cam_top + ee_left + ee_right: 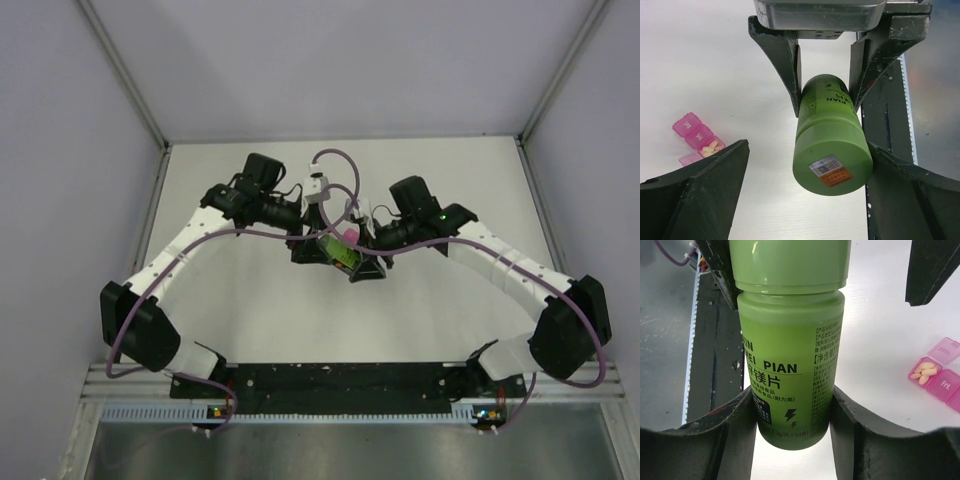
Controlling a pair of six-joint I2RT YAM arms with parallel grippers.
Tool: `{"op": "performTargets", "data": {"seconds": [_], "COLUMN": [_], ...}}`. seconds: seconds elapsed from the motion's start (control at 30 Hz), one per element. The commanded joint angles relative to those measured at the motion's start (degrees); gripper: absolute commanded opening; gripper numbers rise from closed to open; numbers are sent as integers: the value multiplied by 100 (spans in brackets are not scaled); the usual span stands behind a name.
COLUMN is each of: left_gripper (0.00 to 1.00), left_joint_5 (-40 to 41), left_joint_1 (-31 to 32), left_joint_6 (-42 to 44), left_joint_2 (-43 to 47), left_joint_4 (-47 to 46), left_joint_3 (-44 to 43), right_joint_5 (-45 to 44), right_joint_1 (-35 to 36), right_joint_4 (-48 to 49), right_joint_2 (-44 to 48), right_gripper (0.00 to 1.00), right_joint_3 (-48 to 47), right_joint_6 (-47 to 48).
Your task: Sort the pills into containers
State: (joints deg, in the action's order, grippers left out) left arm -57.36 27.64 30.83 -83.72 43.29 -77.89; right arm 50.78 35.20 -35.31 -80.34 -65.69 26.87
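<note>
A green pill bottle [338,251] hangs in the air between both arms, its cap still on. My right gripper [790,395] is shut on the bottle's body near its base [790,365]. My left gripper [809,150] stands open around the cap end [832,160]: the left finger is well clear, and the right finger [910,195] is close beside the cap. The containers are a pink pill box [695,137] lying on the white table below and to one side. One open compartment holds several pale pills [711,147], also seen in the right wrist view as pills [924,372].
The black base rail [885,125] runs along the table's near edge beside the bottle. Grey enclosure walls [100,120] close in the table on the left, right and far sides. Purple cables [335,160] loop over both wrists.
</note>
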Motion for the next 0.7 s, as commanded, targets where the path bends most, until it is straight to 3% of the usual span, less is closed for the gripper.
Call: {"op": "performTargets", "data": {"seconds": [0.0,0.43,0.67], "left_gripper": [99,99,99], "left_joint_5": [-117,-671,-259], "left_joint_1": [-30,-390,-716], "left_joint_6": [-419,-1789,-4135], "left_joint_2": [295,655,708], "left_joint_4": [-461,-1146,-2561], "left_joint_3": [54,212,379], "right_joint_5": [37,-710,-1360], "right_joint_1": [83,83,92], "right_joint_4": [455,982,1447], "right_joint_2": [264,396,624], "right_gripper": [0,0,0], "right_joint_3": [-102,91,135], "right_joint_6": [-138,-446,-648]}}
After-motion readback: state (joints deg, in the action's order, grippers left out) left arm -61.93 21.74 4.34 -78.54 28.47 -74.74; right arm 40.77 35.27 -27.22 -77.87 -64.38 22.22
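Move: The green bottle's cap sits between the left hand's wide-open fingers, about 1 cm to the right of their midpoint; from the right hand, which grips the lower body, that cap is roughly 3 cm ahead, 5 cm left and 5 cm higher. The pink pill box lies on the table about 11 cm ahead, 3 cm right and 22 cm below the left hand; from the right hand it is about 14 cm ahead, 1 cm left and 17 cm down. With its fingers already open, the left hand backs off the bottle's cap, climbing about 5 cm with a little drift left and, late on, forward, while its wrist turns some 20 degrees, partly counter-clockwise, and its fingers tip slightly upward. Meanwhile the right hand keeps its grip on the bottle's body and carries it about 3.5 cm forward and slightly up, towards the side where the pill box lies, swinging its fingers round clockwise a little. ##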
